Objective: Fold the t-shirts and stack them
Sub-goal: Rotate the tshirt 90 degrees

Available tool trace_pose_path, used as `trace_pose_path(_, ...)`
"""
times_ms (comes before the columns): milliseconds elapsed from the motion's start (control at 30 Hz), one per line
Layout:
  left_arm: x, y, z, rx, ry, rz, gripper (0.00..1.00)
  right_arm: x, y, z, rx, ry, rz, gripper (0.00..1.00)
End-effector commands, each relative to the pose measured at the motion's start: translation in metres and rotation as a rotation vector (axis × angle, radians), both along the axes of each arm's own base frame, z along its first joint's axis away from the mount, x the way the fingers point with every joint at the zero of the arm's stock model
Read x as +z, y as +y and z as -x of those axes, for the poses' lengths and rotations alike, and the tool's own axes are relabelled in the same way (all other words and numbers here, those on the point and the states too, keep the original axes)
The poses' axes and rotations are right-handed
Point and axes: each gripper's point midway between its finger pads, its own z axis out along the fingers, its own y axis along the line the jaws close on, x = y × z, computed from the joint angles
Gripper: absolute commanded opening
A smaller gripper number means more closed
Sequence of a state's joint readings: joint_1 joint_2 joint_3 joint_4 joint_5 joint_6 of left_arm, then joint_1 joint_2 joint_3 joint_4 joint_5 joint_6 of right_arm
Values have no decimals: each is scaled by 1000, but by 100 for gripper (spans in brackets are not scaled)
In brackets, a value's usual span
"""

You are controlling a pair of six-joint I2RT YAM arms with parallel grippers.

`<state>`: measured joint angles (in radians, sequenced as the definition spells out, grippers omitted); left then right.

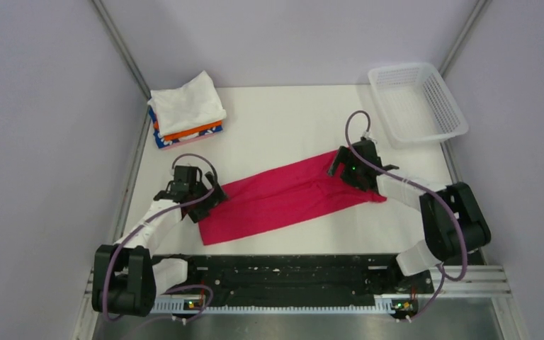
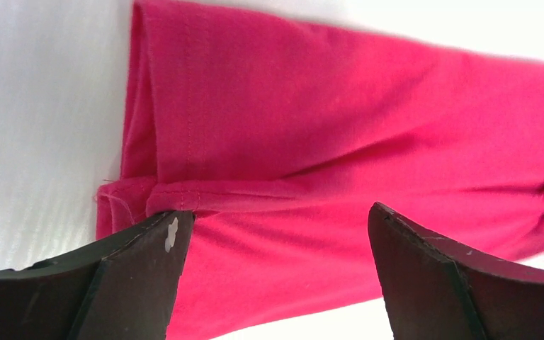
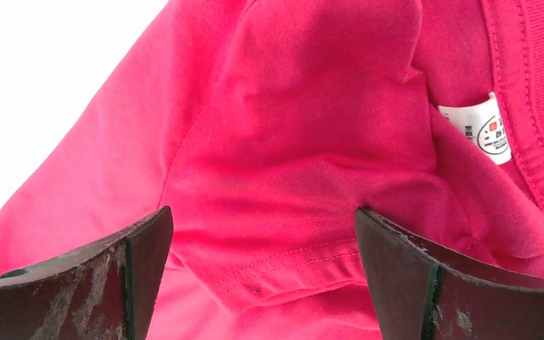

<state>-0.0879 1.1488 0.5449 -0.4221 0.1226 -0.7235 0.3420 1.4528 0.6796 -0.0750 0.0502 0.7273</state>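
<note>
A crimson-pink t-shirt (image 1: pixel 283 198) lies folded into a long slanted band across the middle of the table. My left gripper (image 1: pixel 209 197) stands open over its left end, fingers spread above the hem (image 2: pixel 205 195). My right gripper (image 1: pixel 340 164) is open over the right end, where a sleeve hem (image 3: pixel 290 265) lies between the fingers and the white neck tag (image 3: pixel 487 127) shows by the collar. Nothing is gripped. A stack of folded t-shirts (image 1: pixel 185 110), white on top of orange and blue-patterned ones, sits at the back left.
A white plastic mesh basket (image 1: pixel 416 103) stands at the back right corner, partly over the table's edge. Grey walls close in on both sides. The black arm rail (image 1: pixel 290 273) runs along the near edge.
</note>
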Motion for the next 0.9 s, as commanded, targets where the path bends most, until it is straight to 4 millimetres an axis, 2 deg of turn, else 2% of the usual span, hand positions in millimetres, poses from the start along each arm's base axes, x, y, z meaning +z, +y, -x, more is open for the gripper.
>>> trace_pose_path(0, 3, -24, 17, -74, -24, 73, 98, -21, -9, -34, 46, 55, 109, 99)
trace_pose_path(67, 3, -36, 28, -109, -28, 79, 98, -17, -1, -62, 71, 25, 115, 99)
trace_pose_path(233, -6, -64, 52, -126, -26, 136, 98, -27, 17, -111, 152, 22, 124, 99)
trace_pose_path(433, -4, -94, 61, -182, -55, 248, 98, -22, 40, -171, 232, -25, 62, 99)
trace_pose_path(633, -10, -121, 66, -290, 11, 220, 98, -25, 64, -211, 297, -39, -9, 99)
trace_pose_path(767, -16, -145, 71, -373, 85, 173, 98, -22, 71, -243, 312, -72, -17, 99)
trace_pose_path(867, -11, -165, 71, -456, 102, 144, 98, -29, 79, -259, 334, -78, -47, 99)
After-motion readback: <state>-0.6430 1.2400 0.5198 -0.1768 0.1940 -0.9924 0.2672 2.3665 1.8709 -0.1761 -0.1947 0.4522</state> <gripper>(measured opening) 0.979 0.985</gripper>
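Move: Both open grippers already rest their fingertips on the folded pink t-shirt, near its two ends. Its middle lies about 25 cm to the left hand's right and level with it, and some 11 cm back and 18 cm left of the right hand, at fingertip height. The stack of folded shirts is roughly 36 cm ahead and 7 cm left of the left hand; the white basket is about 29 cm ahead and 25 cm right of the right hand. Both hands keep their spread fingertips on the t-shirt and drag it round flat on the table. The right sweeps its end some 26 cm forward and gradually 8 cm left, passing left of the basket, while the left draws its end about 16 cm right, slipping 5 cm back early on. The left wrist turns clockwise, the right counter-clockwise, each by about 20 degrees. ##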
